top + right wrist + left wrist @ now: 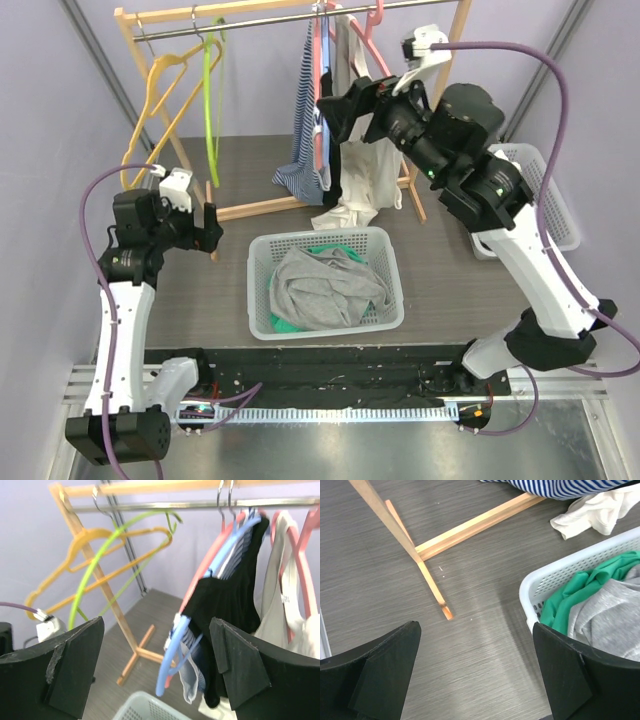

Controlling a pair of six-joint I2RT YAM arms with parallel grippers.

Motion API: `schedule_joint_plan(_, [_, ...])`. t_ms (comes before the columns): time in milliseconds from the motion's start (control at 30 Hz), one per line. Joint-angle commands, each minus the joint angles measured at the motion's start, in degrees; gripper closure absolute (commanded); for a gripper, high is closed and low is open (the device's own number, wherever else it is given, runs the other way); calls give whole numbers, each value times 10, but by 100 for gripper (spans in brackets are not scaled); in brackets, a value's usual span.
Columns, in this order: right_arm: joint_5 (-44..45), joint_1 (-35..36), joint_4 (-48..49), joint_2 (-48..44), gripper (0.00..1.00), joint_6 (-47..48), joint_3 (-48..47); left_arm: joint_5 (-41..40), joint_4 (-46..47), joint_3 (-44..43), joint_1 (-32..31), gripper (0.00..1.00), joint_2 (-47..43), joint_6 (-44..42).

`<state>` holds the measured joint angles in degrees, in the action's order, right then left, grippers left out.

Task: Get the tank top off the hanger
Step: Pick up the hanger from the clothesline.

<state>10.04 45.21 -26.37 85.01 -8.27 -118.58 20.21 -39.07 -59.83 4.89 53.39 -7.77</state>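
Three garments hang close together at the right of the rail. A blue-and-white striped one point(303, 135) sits on a pink hanger point(182, 650), with a black one point(232, 600) beside it. A white one point(277, 595) with a narrow shoulder strap hangs on a pink hanger point(304, 565), its hem on the table point(350, 210). I cannot tell for sure which is the tank top. My right gripper point(338, 112) point(156, 630) is raised in front of the blue hanger, open and holding nothing. My left gripper point(212, 228) point(476, 630) hangs open over bare table, left of the basket.
A white basket point(262, 300) point(555, 577) with grey point(320, 285) and green point(570, 600) clothes stands in the middle. On the wooden rack point(165, 110) a bare yellow hanger point(155, 100) and a bare green hanger point(212, 90) hang at the left. Another white basket point(555, 200) stands at the right.
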Motion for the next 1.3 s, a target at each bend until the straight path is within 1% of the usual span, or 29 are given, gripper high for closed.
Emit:
schedule_joint_plan(0, [-61, 1, 68, -12, 3, -2, -2, 32, -35, -44, -1, 0, -10, -6])
schedule_joint_plan(100, [-92, 1, 96, 4, 3, -28, -4, 34, -30, -42, -1, 0, -20, -1])
schedule_joint_plan(133, [-121, 1, 103, 10, 4, -34, -7, 36, -30, -44, -1, 0, -22, -1])
schedule_joint_plan(233, [-138, 1, 102, 32, 4, -51, -16, 34, -37, -54, -1, 1, -25, 3])
schedule_joint_plan(367, [-122, 1, 82, 47, 4, -54, 0, 28, -52, -70, -1, 0, -30, 7])
schedule_joint_plan(567, [-105, -18, 77, 21, 4, -65, 54, 20, -57, -81, -1, 0, -48, 3])
schedule_joint_plan(700, [-103, -29, 60, 13, 4, -67, 58, 15, -62, -98, -1, 0, -40, 3])
schedule_joint_plan(733, [-84, -32, 57, 10, 4, -67, 58, 14, -60, -101, -1, 0, -40, 1])
schedule_joint_plan(1067, [-87, -40, 53, -32, 4, -55, 102, 7, -50, -93, -1, 0, -41, 0])
schedule_joint_plan(1267, [-82, -51, 53, -41, 4, -45, 121, 7, -44, -99, -1, 0, -39, 6])
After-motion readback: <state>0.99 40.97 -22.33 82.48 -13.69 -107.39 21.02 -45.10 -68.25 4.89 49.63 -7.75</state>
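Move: The pink hanger holding the striped tank top hangs about 10 cm ahead of the right hand and 3 cm to its left, roughly level. The blue hanger is 9 cm ahead and 1 cm left; the striped top is 12 cm ahead, 6 cm left and 12 cm below, and the bare green hanger 8 cm ahead, 20 cm left. From the left hand that pink hanger is about 14 cm ahead, 24 cm right and 28 cm up. Open right hand swings 6 cm left, sinks 10, sweeps right beside the pink hanger; left hand rises 6. ##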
